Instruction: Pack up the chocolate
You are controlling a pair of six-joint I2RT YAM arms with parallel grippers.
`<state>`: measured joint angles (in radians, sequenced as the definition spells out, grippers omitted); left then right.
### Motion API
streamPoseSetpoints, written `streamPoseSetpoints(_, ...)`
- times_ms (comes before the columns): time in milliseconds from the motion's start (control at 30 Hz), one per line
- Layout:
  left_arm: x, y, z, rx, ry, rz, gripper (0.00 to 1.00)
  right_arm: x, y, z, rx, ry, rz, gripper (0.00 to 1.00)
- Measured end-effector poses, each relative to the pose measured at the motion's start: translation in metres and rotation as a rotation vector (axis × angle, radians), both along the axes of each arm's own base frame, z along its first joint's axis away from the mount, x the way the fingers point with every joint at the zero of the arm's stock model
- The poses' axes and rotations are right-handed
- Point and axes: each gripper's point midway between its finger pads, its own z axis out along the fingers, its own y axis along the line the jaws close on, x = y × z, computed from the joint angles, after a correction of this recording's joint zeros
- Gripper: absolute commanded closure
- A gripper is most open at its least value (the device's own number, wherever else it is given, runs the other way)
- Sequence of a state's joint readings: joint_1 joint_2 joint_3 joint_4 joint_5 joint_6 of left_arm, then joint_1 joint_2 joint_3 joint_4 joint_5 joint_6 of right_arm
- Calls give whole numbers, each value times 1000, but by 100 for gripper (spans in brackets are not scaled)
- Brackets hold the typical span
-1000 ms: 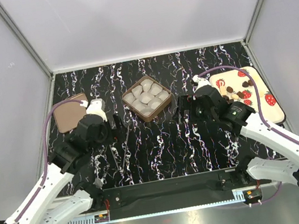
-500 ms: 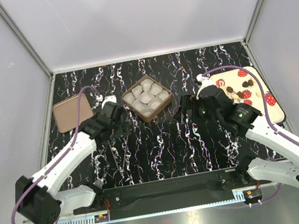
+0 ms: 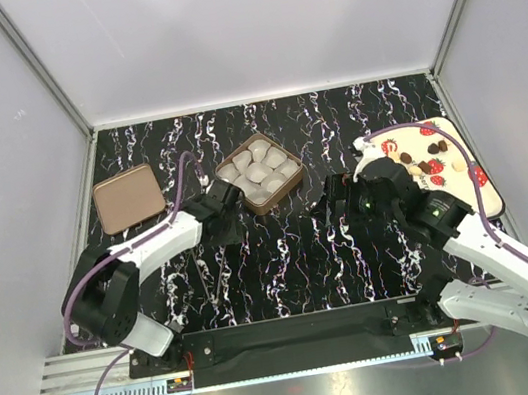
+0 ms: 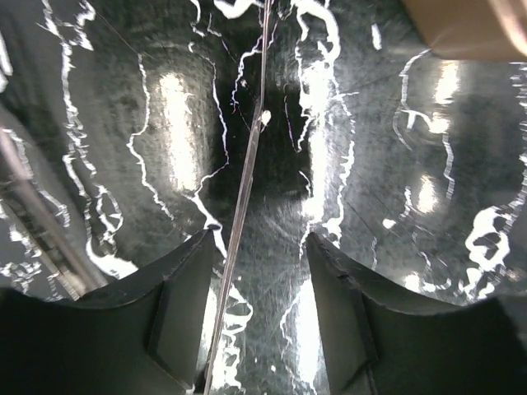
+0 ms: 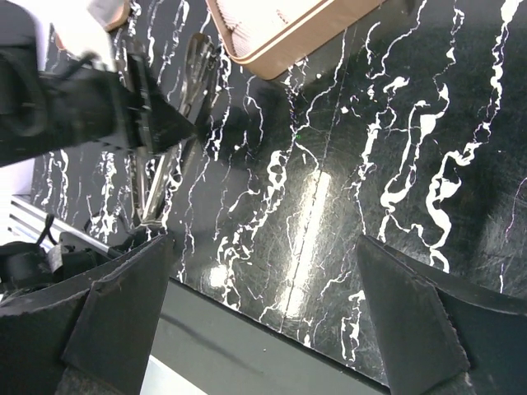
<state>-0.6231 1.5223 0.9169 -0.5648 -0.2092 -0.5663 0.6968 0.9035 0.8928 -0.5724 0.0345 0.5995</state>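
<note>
Several small pieces of chocolate (image 3: pixel 432 166) lie on the strawberry-print tray (image 3: pixel 488 197) at the right. A brown box (image 3: pixel 288 191) holds white paper cups. My left gripper (image 3: pixel 229 226) is low over the table just left of the box. In the left wrist view its jaws (image 4: pixel 262 239) stand partly apart, and thin metal tweezers (image 4: pixel 244 189) run between them, close to the left finger (image 4: pixel 185 304). My right gripper (image 3: pixel 331 201) is wide open over bare table between box and tray, its fingers (image 5: pixel 265 240) holding nothing.
The box lid (image 3: pixel 127 198) lies at the far left. The tweezers (image 3: pixel 218 266) stretch toward the near edge; the right wrist view shows them (image 5: pixel 162 169) beside the left gripper's tip (image 5: pixel 191 125). The box corner (image 5: pixel 272 37) sits above.
The left arm has come down to the tweezers beside the box, and its jaws have narrowed. The right arm shifted slightly nearer.
</note>
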Motion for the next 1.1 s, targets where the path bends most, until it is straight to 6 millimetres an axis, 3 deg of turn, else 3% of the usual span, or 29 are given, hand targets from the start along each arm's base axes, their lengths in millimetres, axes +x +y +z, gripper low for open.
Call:
streamPoseSetpoints(167, -5, -1, -26, 13, 56, 10, 71, -2, -2, 5, 14, -17, 0, 0)
streamPoseSetpoints(200, -6, 0, -29, 18, 63, 14, 81, -2, -2, 5, 16, -19, 0, 0)
streamPoseSetpoints(300, -4, -4, -27, -1, 53, 12, 96, -5, -1, 4, 25, -18, 13, 3)
streamPoseSetpoints(433, -14, -6, -14, -37, 74, 7, 100, -11, 5, 4, 65, -27, 53, 8)
streamPoseSetpoints(533, -17, -17, 35, -156, 6, -19, 100, -18, 14, 11, 136, -57, 103, 12)
streamPoseSetpoints(600, -13, -32, 86, -288, -93, -54, 100, -22, 21, 19, 199, -88, 142, 17)
streamPoseSetpoints(733, -17, -64, 216, -647, -364, -166, 100, -33, 45, 48, 356, -154, 271, 27)
streamPoseSetpoints(800, -29, -74, 257, -782, -431, -227, 100, -38, 56, 65, 421, -187, 339, 28)
streamPoseSetpoints(867, -39, -81, 280, -877, -456, -272, 100, -42, 66, 77, 472, -207, 403, 29)
streamPoseSetpoints(933, -46, -90, 290, -957, -454, -313, 100, -44, 75, 83, 505, -218, 456, 29)
streamPoseSetpoints(1100, -51, -106, 272, -1037, -358, -330, 100, -50, 86, 88, 567, -234, 534, 25)
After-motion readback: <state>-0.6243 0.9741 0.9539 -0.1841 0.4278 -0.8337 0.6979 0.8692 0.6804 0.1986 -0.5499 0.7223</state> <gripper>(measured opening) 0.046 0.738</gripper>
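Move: The tongs lie almost under the left hand: their middle is about 2 cm back, 2 cm to its left and 3 cm below, with the right-hand arm between the open fingers. The compartment box is about 12 cm ahead and 10 cm to its right, the brown lid 11 cm ahead and 20 cm to its left, both a few centimetres lower. From the right hand the tongs are some 26 cm left, 3 cm ahead and 20 cm below; the box is 17 cm ahead, 15 cm left, equally low. The left fingers sink the last 3 cm and shut on the right-hand arm of the tongs, then carry the tongs up fast by about 30 cm, drifting right and slightly back while the wrist rolls some 60 degrees to aim the fingers at the other hand. The right hand rises and goes left about 9 cm each, also drawing back, its wrist turning to face the tongs; its fingers narrow a little but stay open. ##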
